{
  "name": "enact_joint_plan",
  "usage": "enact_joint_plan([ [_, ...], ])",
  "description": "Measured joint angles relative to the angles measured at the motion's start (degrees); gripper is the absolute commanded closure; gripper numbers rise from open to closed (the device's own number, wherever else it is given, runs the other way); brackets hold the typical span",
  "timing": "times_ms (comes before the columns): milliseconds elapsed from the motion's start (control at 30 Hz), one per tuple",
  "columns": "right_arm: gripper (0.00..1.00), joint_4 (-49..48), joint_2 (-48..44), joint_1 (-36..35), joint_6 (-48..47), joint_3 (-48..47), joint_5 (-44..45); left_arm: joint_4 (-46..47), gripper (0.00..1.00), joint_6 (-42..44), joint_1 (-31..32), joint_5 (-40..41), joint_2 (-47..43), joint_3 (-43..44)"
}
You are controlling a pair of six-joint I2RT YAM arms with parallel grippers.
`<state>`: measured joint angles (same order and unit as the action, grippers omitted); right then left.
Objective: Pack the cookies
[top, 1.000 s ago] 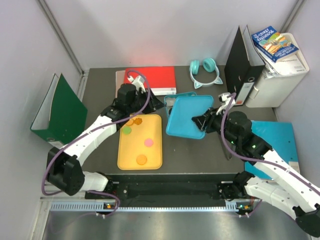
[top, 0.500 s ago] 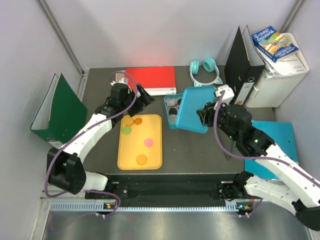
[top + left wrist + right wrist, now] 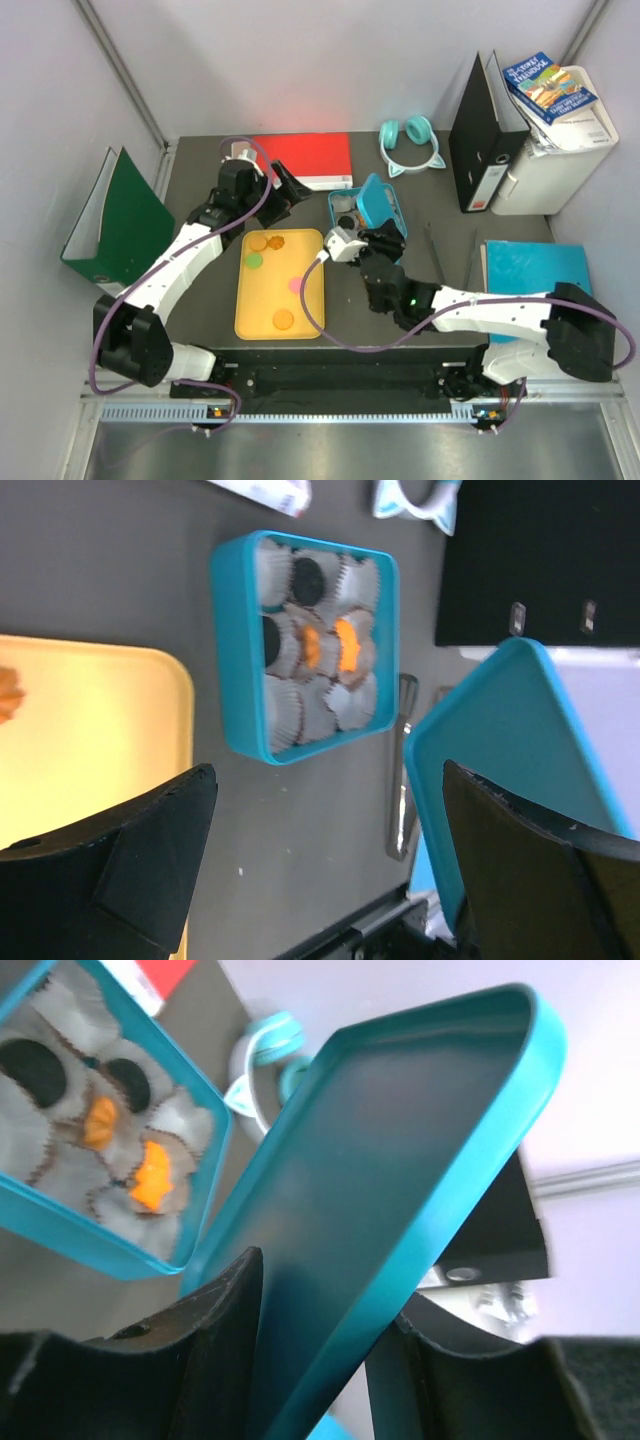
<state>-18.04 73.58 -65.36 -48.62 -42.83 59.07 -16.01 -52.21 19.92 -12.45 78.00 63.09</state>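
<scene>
The cookies are in two places. Three orange ones (image 3: 258, 243), a green one (image 3: 255, 260) and a pink one (image 3: 297, 284) lie on the yellow tray (image 3: 250, 310). Two orange cookies (image 3: 347, 645) and two black cookies (image 3: 307, 577) sit in paper cups inside the teal box (image 3: 232, 680). My left gripper (image 3: 288, 190) hovers open and empty just behind the tray's far end, left of the box. My right gripper (image 3: 320, 1300) is shut on the teal lid (image 3: 400, 1160), which is held tilted in the air above the box and hides part of the box (image 3: 343, 207) from above.
Metal tweezers (image 3: 400, 770) lie on the table right of the box. A red book (image 3: 305, 160), teal headphones (image 3: 408, 145), a black binder (image 3: 485, 140) and a white box with a book (image 3: 560, 140) line the back. A green binder (image 3: 120, 215) stands left, a teal folder (image 3: 535, 270) lies right.
My left gripper opened and moved left, away from the box. My right gripper turned, carrying the lid from flat to steeply tilted above the box.
</scene>
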Motion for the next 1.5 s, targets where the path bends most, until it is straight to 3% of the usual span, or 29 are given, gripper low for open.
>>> enact_joint_plan([
  [267,1.0,-39.15,6.6,-5.9,-33.62,8.02,3.58,5.14,0.02,-0.28,-0.37,-11.37,0.35,0.9],
  [433,1.0,-50.4,10.23,-8.2,-46.38,9.7,0.81,10.21,0.02,-2.38,-0.37,-18.91,1.57,0.9],
  [767,1.0,-54.86,11.45,-8.39,-50.56,11.82,-0.74,20.06,0.02,-7.61,-1.53,-25.38,1.33,0.28],
  [967,1.0,-54.55,11.43,-8.39,-48.72,12.09,-0.92,26.38,0.11,-10.62,-0.81,-30.49,2.25,-0.87],
  [1200,1.0,-53.44,11.67,-8.39,-47.19,12.07,-1.57,23.23,0.16,-7.32,3.13,-33.18,5.09,0.17],
  [1300,1.0,-53.27,12.72,-8.39,-46.88,12.07,-1.86,18.32,0.25,-3.17,4.94,-32.85,5.92,3.41],
  [1433,1.0,-52.85,14.12,-8.39,-46.66,12.04,-1.99,14.51,0.45,0.66,6.12,-32.35,6.03,5.77],
  [1500,1.0,-52.68,14.34,-8.41,-46.56,12.04,-2.08,12.98,0.61,1.79,6.12,-31.8,6.19,6.1],
])
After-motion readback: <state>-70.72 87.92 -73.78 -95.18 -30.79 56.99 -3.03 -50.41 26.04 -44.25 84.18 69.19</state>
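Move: The blue lid, still held by one edge in the right gripper, has its middle about 18 cm to the left gripper's right, 4 cm back and slightly higher. Under it the open cookie box lies about 18 cm right, 2 cm back and 18 cm down from the left gripper; the yellow tray is some 20 cm back, 4 cm left and 20 cm down. From the right gripper the box is about 6 cm ahead, 2 cm left and 19 cm down, the lid's middle 6 cm ahead, 2 cm left and a little higher. Bring the open left gripper right and up, drawing it back somewhat and swinging it some 35 degrees clockwise, until its fingers straddle the lid's far left corner; there, close them partway. With the right gripper, keep the pinch on the lid's edge and carry it about 5 cm left and slightly back towards the left hand, tipping the fingers upward and rolling the hand's left side down. ##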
